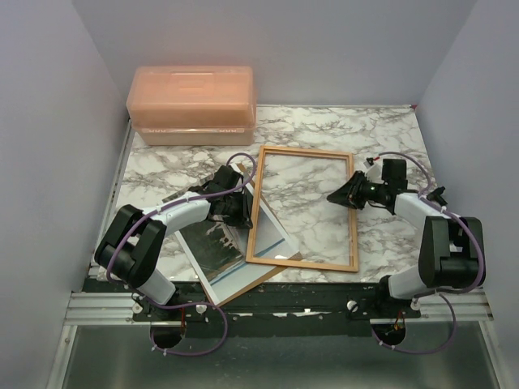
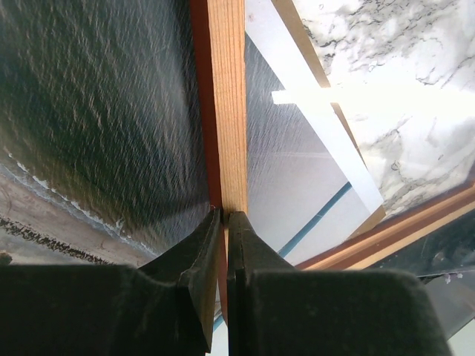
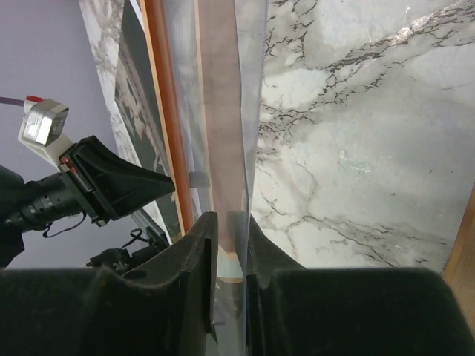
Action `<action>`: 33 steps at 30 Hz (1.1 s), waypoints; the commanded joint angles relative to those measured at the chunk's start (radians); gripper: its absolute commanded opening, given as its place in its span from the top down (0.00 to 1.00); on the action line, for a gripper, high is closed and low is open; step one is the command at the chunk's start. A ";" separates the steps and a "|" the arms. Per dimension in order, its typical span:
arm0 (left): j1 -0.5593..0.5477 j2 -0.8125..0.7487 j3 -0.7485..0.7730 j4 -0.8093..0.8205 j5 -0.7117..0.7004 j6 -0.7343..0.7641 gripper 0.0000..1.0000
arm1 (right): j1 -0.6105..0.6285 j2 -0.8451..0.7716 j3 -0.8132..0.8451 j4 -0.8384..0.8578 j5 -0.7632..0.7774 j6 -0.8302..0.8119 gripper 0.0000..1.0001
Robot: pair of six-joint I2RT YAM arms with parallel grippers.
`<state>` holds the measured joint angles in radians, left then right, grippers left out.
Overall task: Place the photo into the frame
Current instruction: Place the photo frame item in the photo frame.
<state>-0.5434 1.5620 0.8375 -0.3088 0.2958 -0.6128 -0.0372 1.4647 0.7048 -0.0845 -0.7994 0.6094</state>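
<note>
The frame lies in the middle of the marble table, wood-coloured side up, with its left rail over the photo. The photo is a dark streaky print with a white edge. My left gripper is shut on the frame's left rail, and its tips pinch the wood beside the dark photo. My right gripper reaches across the right rail. Its jaws stand slightly apart, and the edge of a clear sheet runs between them.
A brown backing board sticks out under the photo near the table's front edge. An orange lidded box stands at the back left. Grey walls close in both sides. The left arm's wrist shows beyond the frame.
</note>
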 commanded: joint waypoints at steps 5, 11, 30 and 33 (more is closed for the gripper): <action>-0.011 0.051 -0.031 -0.039 -0.087 0.035 0.90 | 0.010 0.027 0.022 -0.004 -0.017 -0.040 0.60; -0.014 0.050 -0.027 -0.041 -0.092 0.040 0.90 | 0.011 0.023 0.027 -0.023 0.027 -0.059 0.31; -0.018 0.053 -0.024 -0.033 -0.089 0.040 0.90 | 0.124 0.048 0.094 -0.205 0.412 -0.138 0.00; -0.017 0.051 -0.023 -0.035 -0.093 0.039 0.90 | 0.139 0.046 0.096 -0.225 0.466 -0.139 0.00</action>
<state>-0.5457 1.5620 0.8391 -0.3084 0.2958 -0.6090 0.0822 1.4967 0.7719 -0.2447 -0.4644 0.4942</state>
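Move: The frame that the clear sheet is going into lies under the right hand: its middle is about 7 cm to the left, 2 cm back and 6 cm below, while its right bar runs some 6 cm to the right. The photo, partly under the frame's left side, has its middle roughly 27 cm to the left and 10 cm back. From the left hand, already on the left bar, the frame's middle is about 17 cm to the right and 5 cm ahead. The clear sheet's right-hand edge is let go just inside the frame's right bar: the right fingers, already slightly parted around it, spread fully while the hand sinks about 4 cm towards the tabletop, mostly in the later part, and tips some 20 degrees so the fingers point more steeply down. The left hand stays put, still pinching the left bar. ##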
